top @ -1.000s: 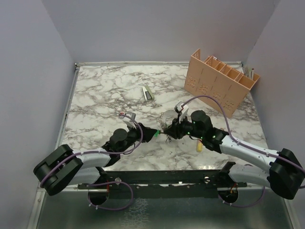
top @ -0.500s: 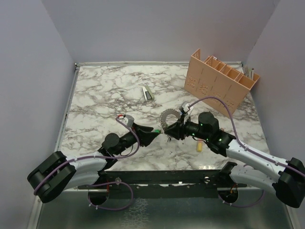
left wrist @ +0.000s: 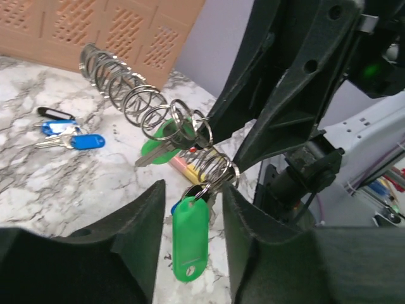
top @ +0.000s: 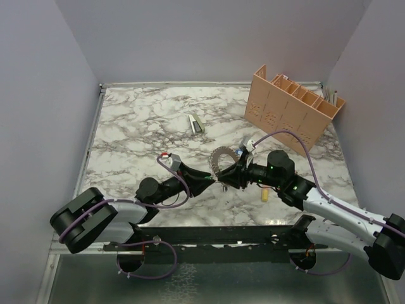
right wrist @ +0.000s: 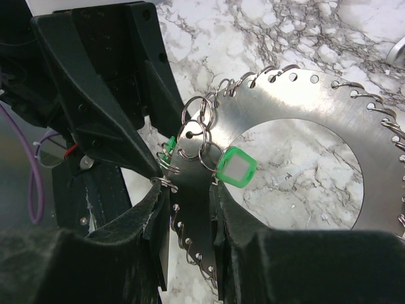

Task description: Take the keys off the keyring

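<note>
The keyring (right wrist: 304, 101) is a wide flat steel ring edged with a wire coil (left wrist: 126, 95), held up off the table (top: 221, 158). My right gripper (right wrist: 188, 190) is shut on its band, one finger on each face (top: 225, 176). Small split rings hang by that grip. One carries a green-headed key (right wrist: 236, 168), also visible from the left wrist (left wrist: 158, 142). A green plastic tag (left wrist: 190, 237) dangles from the coil between the fingers of my left gripper (left wrist: 193, 190). That gripper is open, with a gap on each side of the tag. In the top view its tips meet the ring (top: 212, 179).
A peach slotted organiser (top: 294, 107) stands at the back right. Loose blue-tagged keys (left wrist: 69, 136) lie on the marble beyond the ring. A yellow and pink stick (top: 264, 194) lies by the right arm. A small silver and green object (top: 196, 123) lies mid-table.
The right gripper has raised and tilted the keyring, so more of it shows. The left arm has moved toward the ring and risen, and its jaws have narrowed a little.
</note>
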You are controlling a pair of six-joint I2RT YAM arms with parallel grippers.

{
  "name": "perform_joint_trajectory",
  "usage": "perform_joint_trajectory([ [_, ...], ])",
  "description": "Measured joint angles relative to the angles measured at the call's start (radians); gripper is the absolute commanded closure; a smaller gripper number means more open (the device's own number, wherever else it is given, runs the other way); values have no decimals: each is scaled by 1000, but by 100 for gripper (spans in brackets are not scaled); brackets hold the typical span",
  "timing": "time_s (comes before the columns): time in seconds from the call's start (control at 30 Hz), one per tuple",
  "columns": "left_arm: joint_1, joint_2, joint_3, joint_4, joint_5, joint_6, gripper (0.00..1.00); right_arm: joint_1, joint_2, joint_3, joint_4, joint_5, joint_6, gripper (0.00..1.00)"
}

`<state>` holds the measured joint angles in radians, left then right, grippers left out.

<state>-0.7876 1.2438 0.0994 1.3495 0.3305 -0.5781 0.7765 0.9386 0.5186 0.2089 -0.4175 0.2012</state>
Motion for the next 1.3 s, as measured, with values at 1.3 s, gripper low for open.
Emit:
perform_joint_trajectory([
  [1.3, -157, -277, 490, -1214, -233, 400, 100, -6, 44, -10, 34, 98, -141, 99],
])
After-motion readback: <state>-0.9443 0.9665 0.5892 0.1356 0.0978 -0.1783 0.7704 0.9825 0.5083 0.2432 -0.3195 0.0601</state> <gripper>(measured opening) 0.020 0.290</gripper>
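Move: The left hand's open fingers all but straddle a hanging green key tag, its middle about 1 cm back and 1 cm to the right, at hand height. A second green tag lies some 2 cm ahead, 3 cm right and 1 cm up, and the metal disc's centre about 6 cm ahead, 4 cm right and 1 cm up. From the right hand, gripping that disc, the first tag is roughly 2 cm back, 3 cm left and 1 cm lower. Back and to the right by about 2 cm, the left hand moves onto the green tag while its fingers shut and pinch it. Keeping that pinch, it then goes some 3 cm forward and rises nearly 2 cm, rolling about 30 degrees so its rightward-pointing fingertips dip. The right hand keeps its grip on the disc and carries it forward and somewhat down. ##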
